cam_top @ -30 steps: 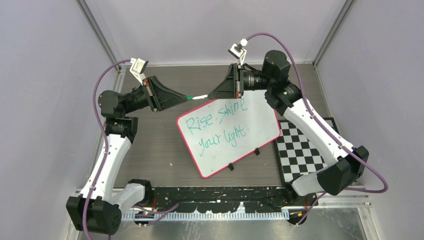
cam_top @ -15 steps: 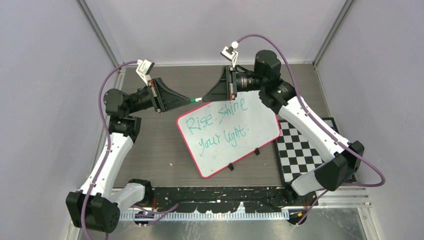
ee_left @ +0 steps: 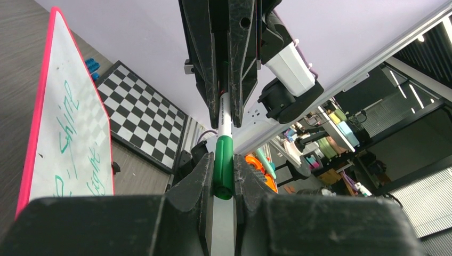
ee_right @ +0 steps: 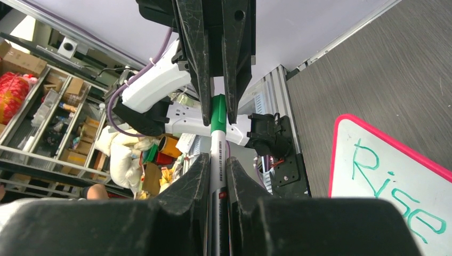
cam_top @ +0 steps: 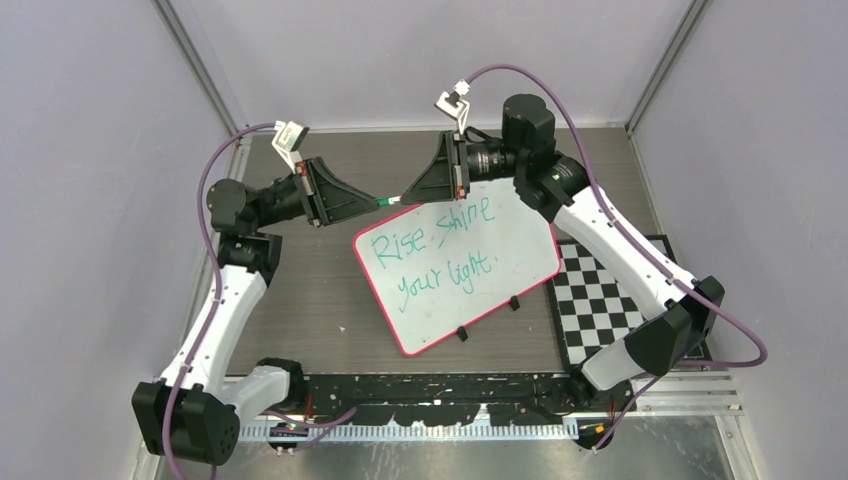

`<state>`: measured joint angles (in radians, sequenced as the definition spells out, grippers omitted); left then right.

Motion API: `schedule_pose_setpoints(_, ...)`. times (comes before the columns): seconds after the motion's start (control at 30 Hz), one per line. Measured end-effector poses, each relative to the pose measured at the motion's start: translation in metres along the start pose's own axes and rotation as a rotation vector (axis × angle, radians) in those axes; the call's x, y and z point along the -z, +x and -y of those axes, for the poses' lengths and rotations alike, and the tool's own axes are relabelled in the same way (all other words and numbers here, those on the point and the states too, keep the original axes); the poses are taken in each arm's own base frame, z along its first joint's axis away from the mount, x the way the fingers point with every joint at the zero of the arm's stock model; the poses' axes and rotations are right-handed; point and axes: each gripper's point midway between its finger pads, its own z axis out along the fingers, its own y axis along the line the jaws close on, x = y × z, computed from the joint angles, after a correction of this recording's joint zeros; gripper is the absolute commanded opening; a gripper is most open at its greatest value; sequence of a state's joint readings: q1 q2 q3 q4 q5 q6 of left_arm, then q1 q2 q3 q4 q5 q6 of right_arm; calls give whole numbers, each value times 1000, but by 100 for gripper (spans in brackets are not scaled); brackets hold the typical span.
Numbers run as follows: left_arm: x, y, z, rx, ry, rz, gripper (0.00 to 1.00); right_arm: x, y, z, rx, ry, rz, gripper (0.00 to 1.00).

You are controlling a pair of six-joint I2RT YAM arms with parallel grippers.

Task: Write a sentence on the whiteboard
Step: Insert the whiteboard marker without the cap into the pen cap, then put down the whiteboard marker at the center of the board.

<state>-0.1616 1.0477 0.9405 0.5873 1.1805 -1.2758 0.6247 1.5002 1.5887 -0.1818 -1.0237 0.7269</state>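
Note:
The whiteboard (cam_top: 455, 290) lies tilted on the table, pink-rimmed, and carries the teal sentence (cam_top: 435, 248) "Rise, shine your light" in two lines. Behind its far left corner, above the table, my two grippers meet tip to tip. My left gripper (cam_top: 374, 203) is shut on the green cap (ee_left: 224, 165) of a marker. My right gripper (cam_top: 406, 195) is shut on the white marker barrel (ee_right: 217, 154). The cap (ee_right: 218, 114) sits on the barrel's end between the two. The whiteboard's edge also shows in the left wrist view (ee_left: 64, 122) and the right wrist view (ee_right: 384, 176).
A black-and-white checkerboard mat (cam_top: 600, 300) lies right of the whiteboard, partly under my right arm. Small black clips (cam_top: 463, 332) sit on the board's near edge. Grey walls close the cell at the back and on both sides.
My right gripper has moved left toward the left gripper, and the stretch of marker showing between them has shortened. The left arm shifted slightly right. The board and its writing have not changed.

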Motion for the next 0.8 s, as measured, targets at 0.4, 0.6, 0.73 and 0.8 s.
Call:
schedule_pose_setpoints(0.4, 6, 3, -16, -27, -63, 5, 0, 7, -7, 14, -5, 26, 15, 60)
schedule_pose_setpoints(0.6, 27, -13, -40, -62, -228, 17, 0, 60, -26, 62, -57, 147, 123, 74)
schedule_pose_setpoints(0.73, 71, -55, -56, -217, -441, 94, 0, 120, -40, 87, -79, 245, 235, 79)
schedule_pose_setpoints(0.8, 98, -72, -70, -286, -565, 124, 0, 146, -41, 92, -83, 281, 279, 81)
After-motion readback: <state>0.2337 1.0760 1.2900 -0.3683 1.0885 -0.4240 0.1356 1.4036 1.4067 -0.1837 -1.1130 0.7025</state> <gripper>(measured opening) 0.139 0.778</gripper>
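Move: Between the two hands, the whiteboard marker already sits with its bare end in the pen cap. The marker's middle is about 5 cm to the right of the left hand, which holds the cap, level in height and reach. From the right hand, which grips the marker's barrel, the cap is about 5 cm straight to the left. The whiteboard's middle lies some 38 cm below both hands and 8 cm ahead, about 15 cm to the left hand's right and 10 cm to the right hand's right. Opening wide, the right fingers let go of the marker as that hand backs off the barrel, about 14 cm right and 10 cm forward, sinking a little and swinging clockwise. The left hand keeps its pinch on the cap, dips slightly, then carries cap and marker off some 11 cm left and 8 cm forward, turning about 30 degrees counter-clockwise and rolling. ##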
